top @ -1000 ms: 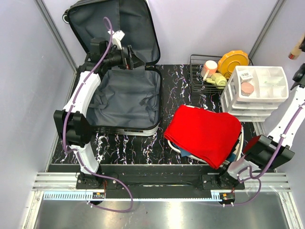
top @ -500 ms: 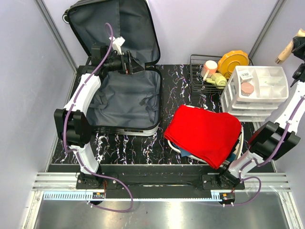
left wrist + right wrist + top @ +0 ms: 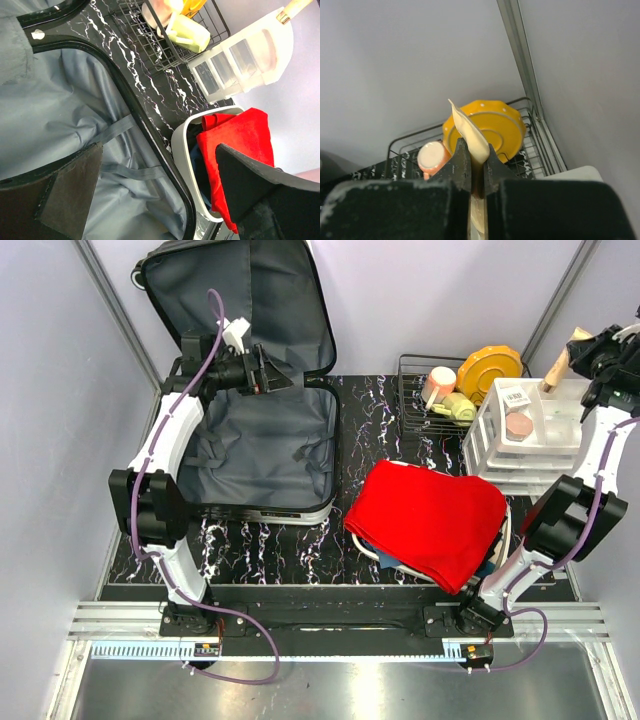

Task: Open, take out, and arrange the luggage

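The luggage (image 3: pixel 262 445) lies open on the left of the table. Its grey-lined lid (image 3: pixel 250 300) leans on the back wall, and the grey lining (image 3: pixel 55 110) and black rim fill the left part of the left wrist view. My left gripper (image 3: pixel 268 372) hovers over the hinge side with its jaws wide open and nothing between them (image 3: pixel 160 172). My right gripper (image 3: pixel 585 348) is raised at the far right, above the white drawer organiser (image 3: pixel 520 455). It is shut on a cream tube (image 3: pixel 470 132) with a golden-brown cap (image 3: pixel 556 365).
A white basin (image 3: pixel 182 150) covered by a red cloth (image 3: pixel 430 515) sits right of the luggage. A wire rack (image 3: pixel 410 390) at the back holds a yellow plate (image 3: pixel 490 368), a pink cup (image 3: pixel 440 380) and a pale green cup (image 3: pixel 458 408). Walls close in on both sides.
My right arm has swung in from the right edge, bringing the tube over the organiser. My left gripper has shifted slightly left and down, still open.
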You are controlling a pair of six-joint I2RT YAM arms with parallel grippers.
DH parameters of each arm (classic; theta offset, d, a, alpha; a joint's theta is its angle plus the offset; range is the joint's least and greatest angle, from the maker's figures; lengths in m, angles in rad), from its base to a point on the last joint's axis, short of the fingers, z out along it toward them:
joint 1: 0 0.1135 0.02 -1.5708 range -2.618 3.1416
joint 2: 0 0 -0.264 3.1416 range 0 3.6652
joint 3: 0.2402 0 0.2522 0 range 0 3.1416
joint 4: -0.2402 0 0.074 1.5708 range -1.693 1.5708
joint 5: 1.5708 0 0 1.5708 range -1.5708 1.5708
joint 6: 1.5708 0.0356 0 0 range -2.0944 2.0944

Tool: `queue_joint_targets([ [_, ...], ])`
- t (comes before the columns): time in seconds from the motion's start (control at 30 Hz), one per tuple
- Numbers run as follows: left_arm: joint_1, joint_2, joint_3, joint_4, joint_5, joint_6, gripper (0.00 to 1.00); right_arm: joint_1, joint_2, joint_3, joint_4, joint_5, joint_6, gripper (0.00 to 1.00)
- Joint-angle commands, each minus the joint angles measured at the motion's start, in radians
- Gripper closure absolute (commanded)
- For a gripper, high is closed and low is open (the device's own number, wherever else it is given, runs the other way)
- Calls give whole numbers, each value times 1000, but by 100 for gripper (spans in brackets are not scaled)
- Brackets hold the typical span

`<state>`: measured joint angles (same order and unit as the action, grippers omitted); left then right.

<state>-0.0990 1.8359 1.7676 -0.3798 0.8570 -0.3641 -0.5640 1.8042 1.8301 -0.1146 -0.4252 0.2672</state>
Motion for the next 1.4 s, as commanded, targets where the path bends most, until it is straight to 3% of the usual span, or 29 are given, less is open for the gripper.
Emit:
queue_joint_targets([
  [0.0,12,2,49,4,16,-21,1,13,-28,-57,105,55,-83,100],
  [0.17,12,-1,49,-4,11,-15,1,13,-45,-138,197,77,-123,100],
  [0.23,12,-3,49,-13,5,-6,1,13,-60,-169,219,66,-128,76],
  [0.37,13,-9,46,-44,-13,27,1,15,-91,-195,227,59,-126,61],
  [0.4,13,-10,46,-48,-15,31,1,13,-97,-196,227,57,-123,53],
  [0.63,15,-30,46,-59,-32,82,1,13,-172,-175,211,14,-94,36],
  [1.07,36,-64,43,-185,-65,200,1,18,-290,-118,121,-38,-137,28],
  [1.2,50,-81,26,-206,-70,220,1,19,-318,-112,37,19,-158,26],
  [1.37,56,-109,26,-277,-99,297,1,45,-336,-78,-80,-59,-141,24],
])
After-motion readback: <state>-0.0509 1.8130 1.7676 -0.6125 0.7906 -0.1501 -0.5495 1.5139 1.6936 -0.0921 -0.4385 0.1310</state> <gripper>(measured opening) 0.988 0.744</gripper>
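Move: The right hand holds the cream tube by its upper part, and the rear compartment in the drawer box's open top lies about 12 cm below it, some 3 cm back and 2 cm left. The white carton sits about 8 cm left, 4 cm back; the pink jar 8 cm left, 10 cm back, both some 12 cm below. The yellow plate stands roughly 15 cm ahead, 8 cm left, 18 cm lower. From the left hand, that compartment is about 68 cm right, 2 cm back, 5 cm below. Straight down first, about 6 cm, the right hand lowers the cream tube into the drawer box's rear compartment and opens to let go of it. It then lifts clear, some 14 cm up, drawing back about 7 cm and left towards the white carton's side, fingers still spreading, wrist rolling left side down and tipping up. The open left hand drifts a few centimetres left and down over the suitcase. ##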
